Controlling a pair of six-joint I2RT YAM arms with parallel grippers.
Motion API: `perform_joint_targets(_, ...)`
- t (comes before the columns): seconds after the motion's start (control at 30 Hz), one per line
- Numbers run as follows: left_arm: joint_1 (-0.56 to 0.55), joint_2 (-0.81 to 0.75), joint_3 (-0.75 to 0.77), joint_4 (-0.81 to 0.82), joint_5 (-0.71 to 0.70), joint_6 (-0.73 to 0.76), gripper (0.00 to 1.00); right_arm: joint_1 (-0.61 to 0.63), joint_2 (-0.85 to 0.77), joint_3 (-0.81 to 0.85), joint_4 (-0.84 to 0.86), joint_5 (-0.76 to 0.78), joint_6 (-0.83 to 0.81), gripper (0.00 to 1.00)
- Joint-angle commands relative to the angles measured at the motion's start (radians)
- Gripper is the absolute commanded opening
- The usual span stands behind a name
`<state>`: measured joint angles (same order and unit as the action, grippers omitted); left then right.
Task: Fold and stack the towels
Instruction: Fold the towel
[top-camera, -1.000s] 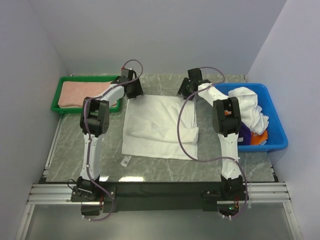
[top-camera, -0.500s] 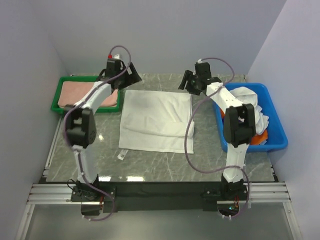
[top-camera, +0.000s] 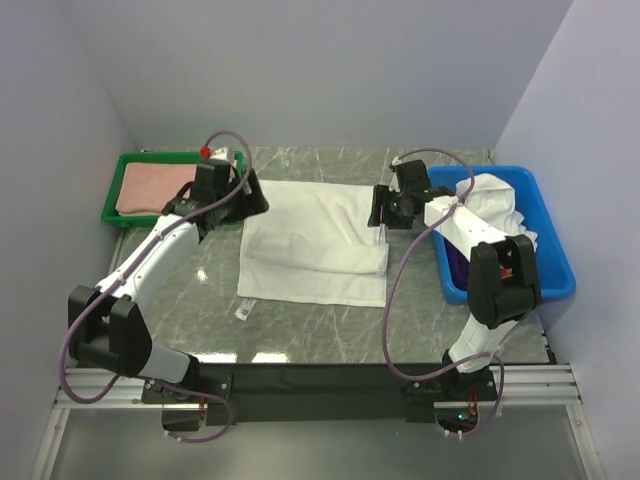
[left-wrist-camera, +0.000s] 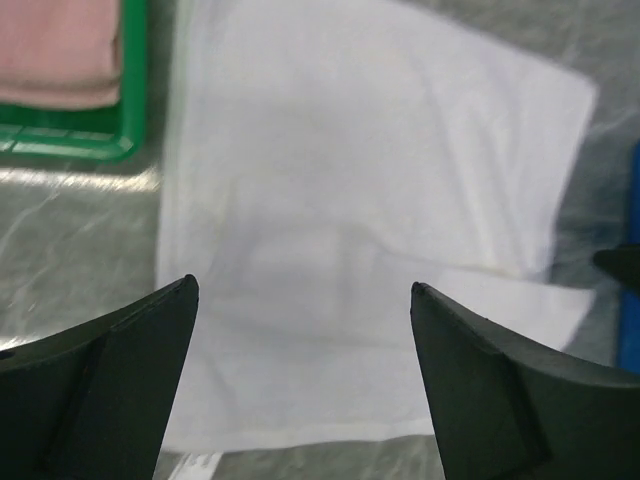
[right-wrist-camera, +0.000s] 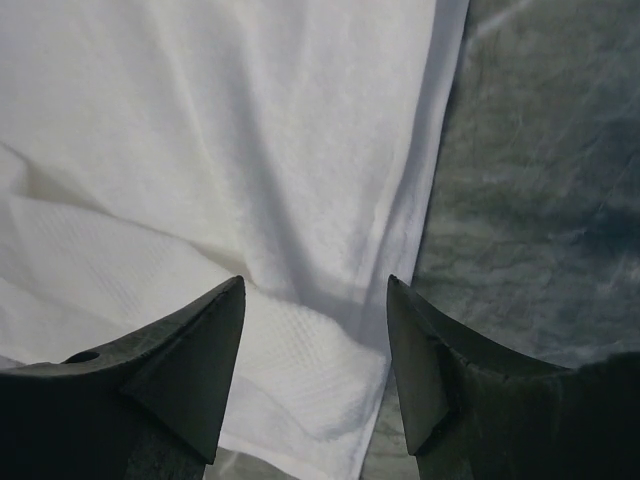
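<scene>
A white towel (top-camera: 315, 245) lies spread on the marble table, with a doubled-over band along its near right side. My left gripper (top-camera: 252, 200) hovers open above its far left corner, and the towel (left-wrist-camera: 370, 200) shows between the empty fingers (left-wrist-camera: 302, 285). My right gripper (top-camera: 382, 210) hangs open over the towel's right edge (right-wrist-camera: 200, 150), nothing between its fingers (right-wrist-camera: 315, 280). A salmon-pink towel (top-camera: 150, 186) lies folded in the green tray (top-camera: 112, 215). More white towels (top-camera: 497, 200) are heaped in the blue bin (top-camera: 556, 288).
The green tray (left-wrist-camera: 70, 145) stands at the far left, close to the towel's left corner. The blue bin fills the right side, and my right arm's elbow (top-camera: 503, 280) rises in front of it. A small label (top-camera: 246, 311) sticks out at the towel's near left corner.
Both grippers have let go of the towel's far edge, opened and drawn back towards me. The towel now lies farther back. My left arm has swung low out to the left.
</scene>
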<state>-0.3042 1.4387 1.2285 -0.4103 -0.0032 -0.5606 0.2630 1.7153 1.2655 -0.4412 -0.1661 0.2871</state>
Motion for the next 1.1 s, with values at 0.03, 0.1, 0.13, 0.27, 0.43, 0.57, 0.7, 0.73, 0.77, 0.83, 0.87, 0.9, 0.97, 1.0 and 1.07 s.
perform_joint_targets(0.03, 0.007, -0.187, -0.119, -0.016, -0.128, 0.1, 0.93, 0.001, 0.013, -0.017, -0.001, -0.012, -0.054, 0.68)
perform_joint_targets(0.1, 0.016, -0.249, -0.183, 0.001, -0.158, 0.129, 0.93, -0.001, 0.023, -0.018, -0.007, -0.018, -0.066, 0.69)
perform_joint_targets(0.13, 0.017, -0.267, -0.202, 0.005, -0.184, 0.137, 0.93, 0.001, 0.032, -0.017, -0.022, -0.026, -0.072, 0.69)
perform_joint_targets(0.27, 0.02, -0.337, -0.3, 0.039, -0.237, 0.146, 0.92, 0.005, 0.043, -0.047, -0.024, -0.032, -0.085, 0.69)
perform_joint_targets(0.43, 0.02, -0.374, -0.411, 0.111, -0.253, 0.143, 0.91, 0.03, 0.044, -0.066, -0.027, -0.061, -0.114, 0.65)
perform_joint_targets(0.57, 0.02, -0.368, -0.414, 0.114, -0.27, 0.149, 0.91, 0.054, 0.02, -0.09, -0.025, -0.084, -0.147, 0.56)
perform_joint_targets(0.7, 0.02, -0.383, -0.417, 0.122, -0.27, 0.151, 0.91, 0.1, -0.035, -0.143, -0.011, -0.056, -0.198, 0.47)
perform_joint_targets(0.73, 0.02, -0.385, -0.419, 0.12, -0.271, 0.149, 0.91, 0.111, -0.064, -0.155, -0.008, -0.038, -0.204, 0.45)
perform_joint_targets(0.77, 0.02, -0.386, -0.42, 0.119, -0.273, 0.151, 0.91, 0.134, -0.08, -0.181, -0.007, -0.029, -0.212, 0.41)
perform_joint_targets(0.83, 0.022, -0.394, -0.423, 0.117, -0.274, 0.149, 0.9, 0.159, -0.126, -0.208, -0.007, -0.003, -0.224, 0.4)
perform_joint_targets(0.87, 0.02, -0.396, -0.423, 0.119, -0.273, 0.149, 0.9, 0.172, -0.141, -0.234, -0.008, 0.005, -0.224, 0.39)
perform_joint_targets(0.9, 0.02, -0.4, -0.425, 0.117, -0.273, 0.149, 0.9, 0.2, -0.175, -0.248, -0.01, 0.013, -0.229, 0.4)
perform_joint_targets(0.97, 0.02, -0.402, -0.422, 0.117, -0.274, 0.151, 0.9, 0.232, -0.206, -0.29, -0.013, 0.062, -0.233, 0.33)
perform_joint_targets(1.0, 0.02, -0.402, -0.423, 0.114, -0.274, 0.151, 0.9, 0.269, -0.235, -0.304, -0.016, 0.072, -0.235, 0.33)
perform_joint_targets(1.07, 0.02, -0.402, -0.423, 0.113, -0.277, 0.148, 0.9, 0.301, -0.262, -0.347, -0.017, 0.117, -0.232, 0.32)
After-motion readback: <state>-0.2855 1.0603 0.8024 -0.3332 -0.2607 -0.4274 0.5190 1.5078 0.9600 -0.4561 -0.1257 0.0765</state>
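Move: The right hand goes for the right end of the white towel's folded flap, about 10 cm back from it, nearly straight in line and some 8 cm below. The towel's near right corner is about 21 cm back, level sideways and 8 cm below; the blue basket's middle is level with the hand, some 31 cm to its right and 5 cm below. From the left hand the flap end lies roughly 9 cm back, 33 cm right and 18 cm below. Back and down the right hand sinks about 5 cm towards the right end of the flap, then sweeps further back and leftward for some 12 cm back in all, turning counter-clockwise while its fingers close to about half their gap, and rising slightly at the end. The left hand, fingers staying open, backs off leftward and somewhat lower, coming to wait above the table just outside the towel's left edge. ##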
